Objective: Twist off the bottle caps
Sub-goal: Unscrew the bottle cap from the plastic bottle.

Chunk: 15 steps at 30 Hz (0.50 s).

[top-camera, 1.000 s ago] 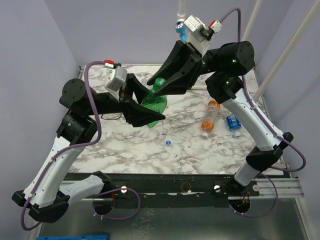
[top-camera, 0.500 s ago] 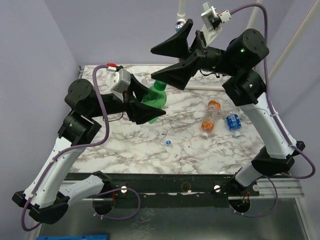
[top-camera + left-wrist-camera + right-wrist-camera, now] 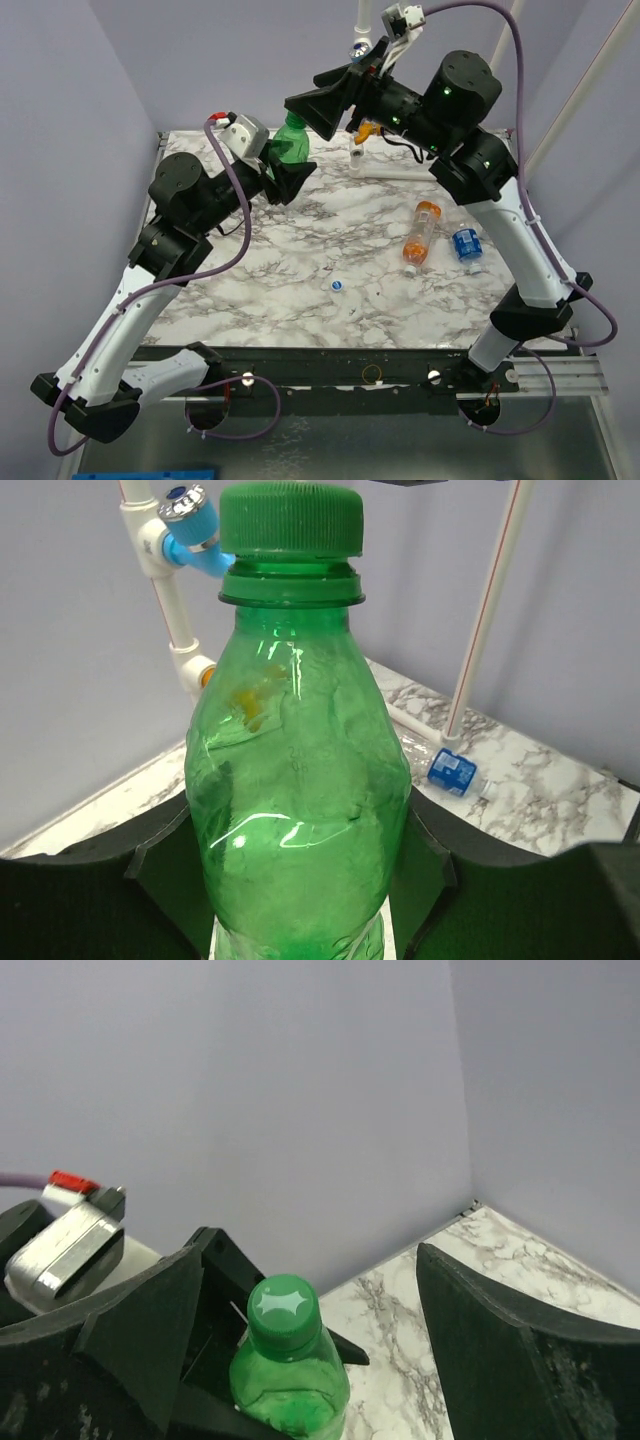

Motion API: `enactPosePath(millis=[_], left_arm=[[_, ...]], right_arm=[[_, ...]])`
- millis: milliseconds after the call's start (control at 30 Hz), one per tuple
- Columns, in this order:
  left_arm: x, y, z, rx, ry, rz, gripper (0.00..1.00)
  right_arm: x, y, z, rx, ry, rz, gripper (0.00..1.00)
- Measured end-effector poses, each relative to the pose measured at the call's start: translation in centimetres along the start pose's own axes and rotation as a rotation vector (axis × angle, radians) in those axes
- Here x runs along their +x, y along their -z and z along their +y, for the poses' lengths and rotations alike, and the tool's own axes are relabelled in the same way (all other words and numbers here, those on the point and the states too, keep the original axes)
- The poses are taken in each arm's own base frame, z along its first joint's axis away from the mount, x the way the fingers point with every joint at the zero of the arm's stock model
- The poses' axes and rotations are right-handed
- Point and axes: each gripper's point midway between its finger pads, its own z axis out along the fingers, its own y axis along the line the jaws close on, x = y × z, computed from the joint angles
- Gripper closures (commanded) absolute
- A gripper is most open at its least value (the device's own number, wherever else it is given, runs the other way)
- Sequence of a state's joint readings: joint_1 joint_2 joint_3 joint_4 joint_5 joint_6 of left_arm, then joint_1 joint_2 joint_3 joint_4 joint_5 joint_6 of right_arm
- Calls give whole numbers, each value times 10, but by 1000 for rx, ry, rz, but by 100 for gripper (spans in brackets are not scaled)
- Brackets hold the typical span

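My left gripper (image 3: 285, 168) is shut on the body of the green bottle (image 3: 292, 140), holding it upright above the table's back left. In the left wrist view the green bottle (image 3: 300, 800) fills the frame between my black fingers (image 3: 425, 855), and its green cap (image 3: 290, 518) sits on the neck. My right gripper (image 3: 320, 92) hangs open just above and to the right of the bottle. In the right wrist view the cap (image 3: 284, 1310) lies between the spread fingers (image 3: 500, 1340), touching neither. A small loose cap (image 3: 337, 285) lies on the marble.
An orange bottle (image 3: 420, 232) and a blue-labelled bottle (image 3: 466, 245) lie on the table's right side; the blue-labelled bottle (image 3: 455, 772) also shows behind the green one. A white pipe with a blue fitting (image 3: 358, 45) stands at the back, and slanted white poles are at the right.
My right gripper opened off the green bottle's cap and swung toward the back. My left arm carried the bottle toward the back, turning it more upright.
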<state>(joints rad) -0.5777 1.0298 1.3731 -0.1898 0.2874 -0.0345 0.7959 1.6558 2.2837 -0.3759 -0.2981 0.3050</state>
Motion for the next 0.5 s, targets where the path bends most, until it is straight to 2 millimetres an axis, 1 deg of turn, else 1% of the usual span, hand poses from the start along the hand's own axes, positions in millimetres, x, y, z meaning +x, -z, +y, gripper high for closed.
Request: enactPosePath(millis=[133, 200, 333, 500], left_arm=[[6, -2, 8, -37, -9, 14, 100], [6, -2, 10, -48, -11, 13, 100], [6, -2, 13, -63, -14, 12, 100], [6, -2, 15, -79, -15, 12, 100]], right_arm=[[11, -18, -13, 59, -5, 10, 24], [16, -24, -16, 73, -7, 15, 27], [23, -28, -21, 91, -12, 28, 32], [25, -29, -21, 92, -20, 32, 45]])
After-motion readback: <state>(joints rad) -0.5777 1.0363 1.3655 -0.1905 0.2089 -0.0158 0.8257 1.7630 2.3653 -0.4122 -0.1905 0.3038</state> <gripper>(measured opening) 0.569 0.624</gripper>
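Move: The green bottle's cap stands about 4 cm to the right hand's left, 1 cm ahead and 2 cm lower, just past its open fingertips; the bottle's body continues below, its middle some 12 cm under that hand. From the left hand, which grips the bottle, the cap is straight up, roughly 9 cm. Far down on the table lie a loose blue cap, about 2 cm ahead and 3 cm right of the right hand, and the orange bottle, 14 cm ahead and 22 cm right. The green cap, still held up by the left hand's grip on the bottle, is where the right hand reaches: forward and left, sinking too, about 4 to 5 cm in all and slowing to a stop, fingers closing by a third around it but not yet clamped. The left hand keeps its grip and eases the bottle about 1.5 cm forward and slightly left, turning some 5 degrees counter-clockwise. ##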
